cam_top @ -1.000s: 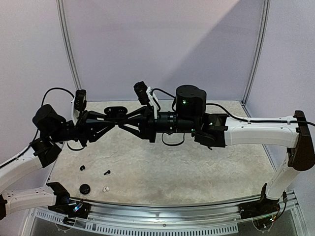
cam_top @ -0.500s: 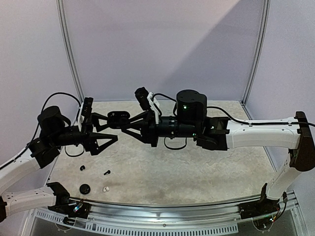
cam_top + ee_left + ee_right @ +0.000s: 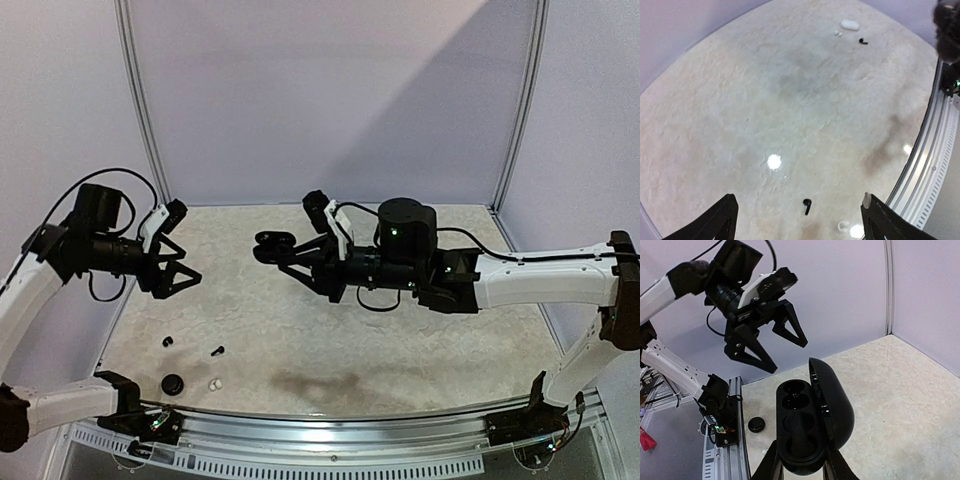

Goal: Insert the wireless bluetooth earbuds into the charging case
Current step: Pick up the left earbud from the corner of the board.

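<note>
My right gripper [image 3: 283, 252] is shut on an open black charging case [image 3: 801, 432], held above the table with its lid [image 3: 832, 407] swung to the right. The wells look dark, and whether anything sits in them I cannot tell. My left gripper [image 3: 176, 266] hangs open and empty to the left, apart from the case; it also shows in the right wrist view as the left gripper [image 3: 771, 340]. Under it lie a black earbud [image 3: 807, 205] and a white earbud [image 3: 842, 226]. In the top view, black earbuds [image 3: 167, 341] [image 3: 217, 350] and a white earbud [image 3: 214, 384] lie near the front left.
A black round disc [image 3: 172, 383] sits by the front rail [image 3: 330, 432]. Far off in the left wrist view lie a white case [image 3: 850, 24], tiny white earbuds [image 3: 838, 33] and a black earbud [image 3: 862, 41]. Walls close the back and sides.
My left gripper opened at the case and drew back to the left and down. The right gripper carried the case a little to the right.
</note>
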Controlling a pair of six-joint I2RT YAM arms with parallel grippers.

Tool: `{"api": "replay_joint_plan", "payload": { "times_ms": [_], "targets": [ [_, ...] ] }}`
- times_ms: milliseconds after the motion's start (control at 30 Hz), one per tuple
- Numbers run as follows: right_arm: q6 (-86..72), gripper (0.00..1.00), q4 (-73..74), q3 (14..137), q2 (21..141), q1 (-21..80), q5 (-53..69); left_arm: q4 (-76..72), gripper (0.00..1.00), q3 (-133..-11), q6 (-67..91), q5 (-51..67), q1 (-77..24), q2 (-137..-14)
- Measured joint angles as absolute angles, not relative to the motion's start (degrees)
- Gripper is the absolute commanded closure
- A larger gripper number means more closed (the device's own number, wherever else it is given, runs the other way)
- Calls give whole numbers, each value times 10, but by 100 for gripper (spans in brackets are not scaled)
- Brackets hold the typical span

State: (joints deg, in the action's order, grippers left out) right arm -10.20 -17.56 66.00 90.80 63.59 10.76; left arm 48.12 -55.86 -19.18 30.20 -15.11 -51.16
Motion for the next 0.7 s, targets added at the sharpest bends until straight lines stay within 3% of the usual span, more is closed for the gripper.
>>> {"api": "replay_joint_plan", "payload": {
  "times_ms": [233, 300, 400, 433, 700],
  "targets": [
    [-93, 100, -180, 631, 901, 629, 100, 659, 9, -689, -287, 223, -12, -773],
    [-89, 100, -181, 627, 900, 629, 100, 681, 19, -696, -303, 190, 34, -837],
    [-87, 100, -184, 619, 897, 629, 100, 691, 45, -690, -326, 134, 98, -893],
    [-87, 100, -186, 616, 897, 629, 100, 686, 49, -684, -334, 115, 114, -899],
    [-90, 100, -196, 602, 896, 629, 100, 637, 62, -588, -385, 44, 140, -903]
  ]
}}
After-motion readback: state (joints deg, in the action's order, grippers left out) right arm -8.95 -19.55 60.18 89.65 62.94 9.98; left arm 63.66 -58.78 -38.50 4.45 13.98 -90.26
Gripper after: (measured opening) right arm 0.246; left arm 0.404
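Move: The black left earbud near the board's corner lies about 15 cm to the left hand's left, some 2 cm back and 24 cm below. From that earbud the black disc lies about 10 cm farther back and 3 cm to the right, and the stemmed black earbud 12 cm to the right and 3 cm back. The white earbuds are some 12 cm back and 3 cm left of the left hand. From the right hand the left earbud lies about 28 cm left, level in reach, 29 cm below. Swinging left and plunging down, about 19 cm each way, the left hand bows first forward some 5 cm and then back towards the left earbud, coming in low just to its left. Its wrist tips over to point the fingers down and the wide-open fingers close about halfway, touching nothing. The right hand keeps its grip on the open case, sinking about 3 cm. ##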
